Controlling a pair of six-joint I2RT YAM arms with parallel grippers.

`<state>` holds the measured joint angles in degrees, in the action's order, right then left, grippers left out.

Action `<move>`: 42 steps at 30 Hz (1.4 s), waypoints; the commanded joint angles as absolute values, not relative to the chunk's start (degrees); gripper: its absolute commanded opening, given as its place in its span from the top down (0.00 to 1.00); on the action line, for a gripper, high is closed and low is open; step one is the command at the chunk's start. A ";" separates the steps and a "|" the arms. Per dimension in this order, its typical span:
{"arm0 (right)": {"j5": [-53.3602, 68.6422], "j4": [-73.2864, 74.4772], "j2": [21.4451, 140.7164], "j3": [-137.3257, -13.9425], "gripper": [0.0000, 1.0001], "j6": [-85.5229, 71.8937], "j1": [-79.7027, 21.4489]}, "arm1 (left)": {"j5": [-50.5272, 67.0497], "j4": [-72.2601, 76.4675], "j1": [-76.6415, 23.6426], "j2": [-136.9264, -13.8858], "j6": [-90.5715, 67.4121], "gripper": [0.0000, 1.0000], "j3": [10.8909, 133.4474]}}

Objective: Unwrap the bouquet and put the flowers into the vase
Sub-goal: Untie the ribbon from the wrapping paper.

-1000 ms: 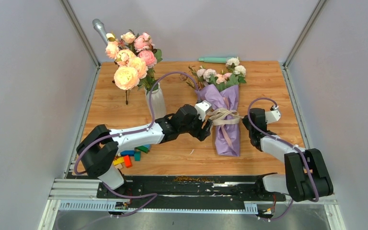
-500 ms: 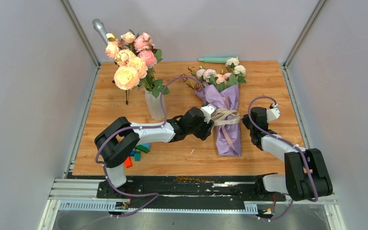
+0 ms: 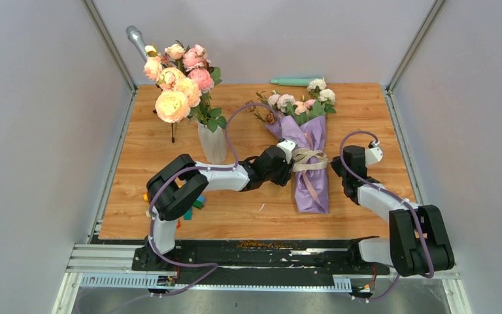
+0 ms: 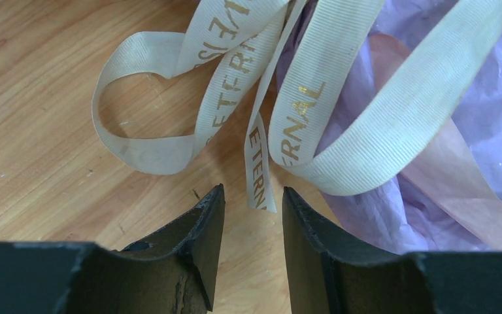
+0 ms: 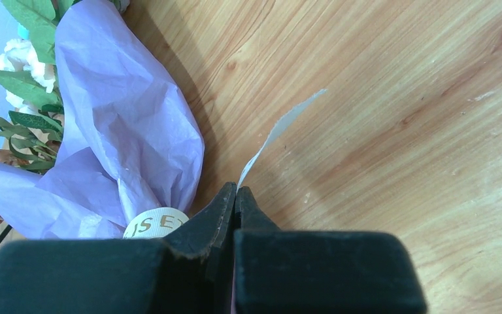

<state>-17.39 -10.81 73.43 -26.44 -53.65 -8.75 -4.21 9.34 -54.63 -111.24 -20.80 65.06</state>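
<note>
The bouquet (image 3: 310,176) lies on the table (image 3: 366,111) in lilac paper (image 4: 477,118), tied with a beige ribbon (image 3: 307,159). Its small white and pink flowers (image 3: 299,100) point toward the back. My left gripper (image 3: 292,163) is at the bouquet's left side, open with a narrow gap. In the left wrist view a loose tail of the ribbon (image 4: 256,170) ends just ahead of the left gripper (image 4: 253,196). My right gripper (image 5: 236,190) is shut on a thin ribbon tail (image 5: 281,127) at the bouquet's right side. The white ribbed vase (image 3: 213,142) stands left of the bouquet.
Large peach and pink blooms (image 3: 176,78) fill the vase. Coloured blocks (image 3: 193,204) lie under the left arm's elbow. A teal cylinder (image 3: 294,82) rests at the back edge and a grey microphone-like rod (image 3: 136,39) leans in the back left corner.
My left arm has reached further right, up to the ribbon, and its jaws have narrowed. The right arm and the bouquet have stayed put.
</note>
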 commanded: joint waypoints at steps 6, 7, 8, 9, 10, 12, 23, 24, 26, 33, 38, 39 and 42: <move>-17.24 -10.64 71.11 -27.47 1.00 -52.76 -7.91 | -5.25 14.84 -53.88 -113.63 -26.99 0.56 66.03; -17.18 -10.63 71.10 -27.49 1.00 -52.74 -7.79 | -5.39 15.37 -53.88 -113.42 -27.34 0.57 65.71; -17.22 -10.63 71.15 -27.50 1.00 -52.80 -7.80 | -5.79 16.57 -53.79 -113.36 -27.97 0.57 64.99; -17.16 -10.63 71.11 -27.48 1.00 -52.85 -7.74 | -5.93 17.03 -53.70 -113.35 -28.27 0.59 64.52; -17.13 -10.63 71.17 -27.54 1.00 -52.90 -7.68 | -5.99 17.55 -53.59 -113.41 -28.86 0.59 64.43; -17.06 -10.63 71.26 -27.51 1.00 -53.05 -7.73 | -5.37 17.88 -53.42 -113.83 -29.47 0.62 64.49; -16.58 -10.81 71.45 -27.39 1.00 -53.10 -7.50 | -4.06 18.48 -53.09 -115.27 -30.29 0.81 65.26; -16.59 -10.73 71.38 -27.34 1.00 -53.05 -7.49 | -3.97 18.38 -53.09 -115.30 -30.35 0.88 65.32; -16.63 -10.57 71.15 -27.35 1.00 -52.75 -7.47 | -3.81 18.16 -53.08 -115.06 -30.40 0.98 65.15; -15.99 -11.90 71.25 -27.10 1.00 -50.08 -7.17 | -3.20 18.12 -52.95 -113.59 -30.20 1.00 64.43; -14.84 -11.68 71.88 -28.10 1.00 -47.53 -6.66 | -3.59 14.57 -52.44 -113.63 -28.89 1.00 66.19; -14.85 -11.08 71.94 -28.39 1.00 -46.92 -6.63 | -3.60 13.97 -52.37 -113.55 -28.68 1.00 66.41; -15.20 -9.29 72.22 -29.70 1.00 -45.53 -6.59 | -3.15 13.67 -51.71 -112.60 -28.51 1.00 65.50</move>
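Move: Just beyond the open left fingertips hangs the ribbon's free tail, about 1 cm ahead, 1 cm to the right and 2 cm lower. The bow's knot sits some 5 cm ahead and 7 cm right of that hand, around 3 cm higher; one loop lies about 6 cm straight ahead, another roughly 2 cm back and 6 cm right. From the right hand, the left tail is about 12 cm left, 3 cm back and 3 cm lower. Easing forward, down and slightly right by about 2 cm in all, the left hand brings its half-open fingers around the hanging ribbon tail, turning a little counter-clockwise, then shuts them fully and pinches the tail by its end. The right hand stays nearly in place beyond the knot, keeping its closed grip on the opposite tail. ##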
